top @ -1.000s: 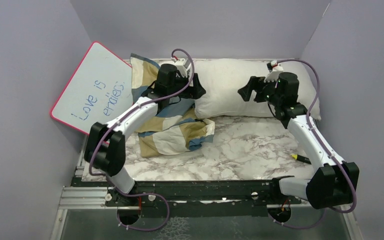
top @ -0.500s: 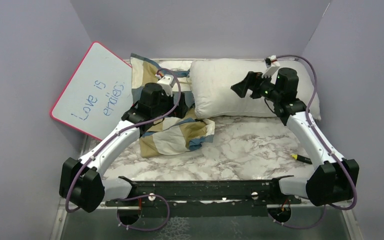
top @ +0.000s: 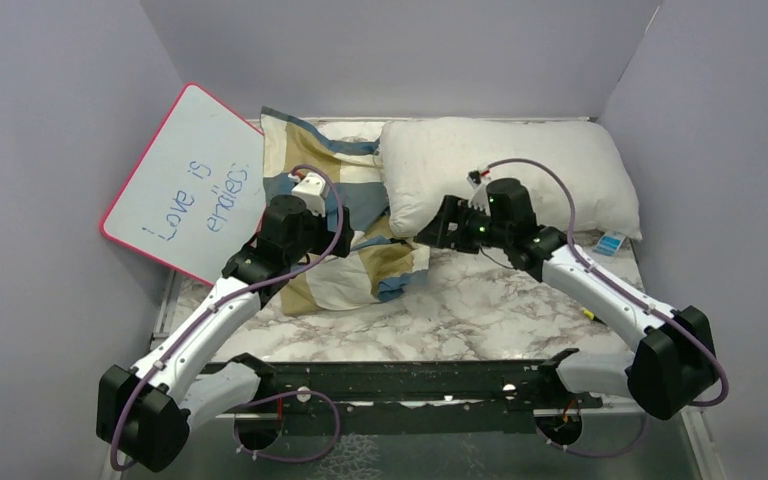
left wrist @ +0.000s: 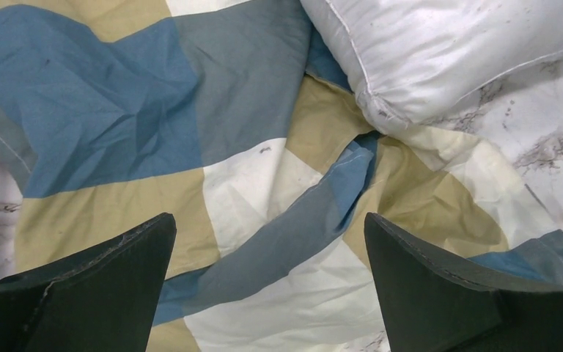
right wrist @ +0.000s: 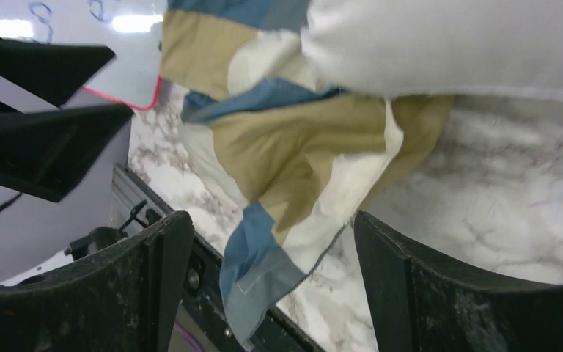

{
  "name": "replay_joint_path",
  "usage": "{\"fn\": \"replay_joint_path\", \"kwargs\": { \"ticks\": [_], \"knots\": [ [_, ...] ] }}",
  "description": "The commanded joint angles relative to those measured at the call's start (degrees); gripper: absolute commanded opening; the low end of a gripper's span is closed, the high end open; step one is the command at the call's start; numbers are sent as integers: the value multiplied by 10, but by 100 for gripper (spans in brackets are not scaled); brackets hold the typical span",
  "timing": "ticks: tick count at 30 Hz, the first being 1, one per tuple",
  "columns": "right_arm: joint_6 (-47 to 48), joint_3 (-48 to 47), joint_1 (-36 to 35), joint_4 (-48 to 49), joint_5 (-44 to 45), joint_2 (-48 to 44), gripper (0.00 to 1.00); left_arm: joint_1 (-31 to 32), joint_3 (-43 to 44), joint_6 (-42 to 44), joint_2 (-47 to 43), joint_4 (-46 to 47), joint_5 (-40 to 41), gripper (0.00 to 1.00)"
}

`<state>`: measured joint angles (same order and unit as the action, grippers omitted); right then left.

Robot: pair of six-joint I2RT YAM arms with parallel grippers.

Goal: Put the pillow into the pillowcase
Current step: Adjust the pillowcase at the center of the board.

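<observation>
The plump white pillow [top: 505,165] lies along the back of the marble table, with a small blue tag [top: 610,243] at its near right corner. The checked blue, tan and cream pillowcase [top: 345,275] lies crumpled to its left, partly under the pillow's near left corner [left wrist: 381,110]. My left gripper [top: 338,240] hovers open over the pillowcase [left wrist: 117,110], with nothing between its fingers [left wrist: 270,235]. My right gripper [top: 432,228] is open beside the pillow's near left corner. Between its fingers [right wrist: 271,235] I see a loose flap of the pillowcase [right wrist: 300,147], untouched, below the pillow [right wrist: 447,44].
A pink-rimmed whiteboard [top: 195,180] with blue writing leans against the left wall, beside the pillowcase. A yellow-and-black pen [top: 600,317] lies near the right arm. Purple walls close in three sides. A black rail [top: 410,380] runs along the near edge.
The left arm pulled back towards the near left, off the pillow's edge, and opened wider. The right arm swung down and left from above the pillow to its near left corner.
</observation>
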<state>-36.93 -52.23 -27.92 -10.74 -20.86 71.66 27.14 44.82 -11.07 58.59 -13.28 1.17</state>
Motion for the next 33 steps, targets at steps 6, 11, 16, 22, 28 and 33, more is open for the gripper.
{"fn": "replay_joint_path", "kwargs": {
  "ticks": [6, 11, 16, 22, 28, 33],
  "knots": [
    [-135, 117, -68, 25, 20, -35, 77, 4, -19, 16, -12, 9, 85, 99],
    [-111, 123, -78, 52, 17, -25, 68, 4, -10, -116, 9, -52, 182, 99],
    [-87, 112, -78, 56, 7, 0, 31, 4, -21, -299, -9, -116, 220, 98],
    [-71, 139, -78, 38, 78, -40, 1, 4, 24, -459, 19, -309, 288, 95],
    [-61, 161, -78, 36, 117, -81, 0, 4, 6, -545, 1, -353, 281, 70],
    [-61, 170, -78, 47, 116, -92, 1, 4, -32, -621, -17, -382, 281, 51]
  ]
}}
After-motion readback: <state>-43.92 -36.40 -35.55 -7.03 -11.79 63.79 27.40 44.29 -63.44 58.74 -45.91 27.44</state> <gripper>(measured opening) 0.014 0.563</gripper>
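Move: From the right hand, the open gripper aims at the pillowcase's right-hand corner, about 6 cm back, 2 cm left and 8 cm below; the pillow's middle lies some 14 cm ahead, 19 cm right and 5 cm below. From the left hand, the pillowcase's near-left corner lies roughly 11 cm back, 10 cm left and 10 cm below, with the whiteboard's middle some 14 cm ahead, 37 cm left and 9 cm below. Sinking and drawing back about 7 cm each way, the right hand tips down some 15 degrees, shuts on the pillowcase's right-hand corner and then eases about 2 cm right with it pinched. Meanwhile the left hand moves left, down and back towards the near-left corner, swinging its fingers some 50 degrees counter-clockwise, tipping them down, and half closing late on. ##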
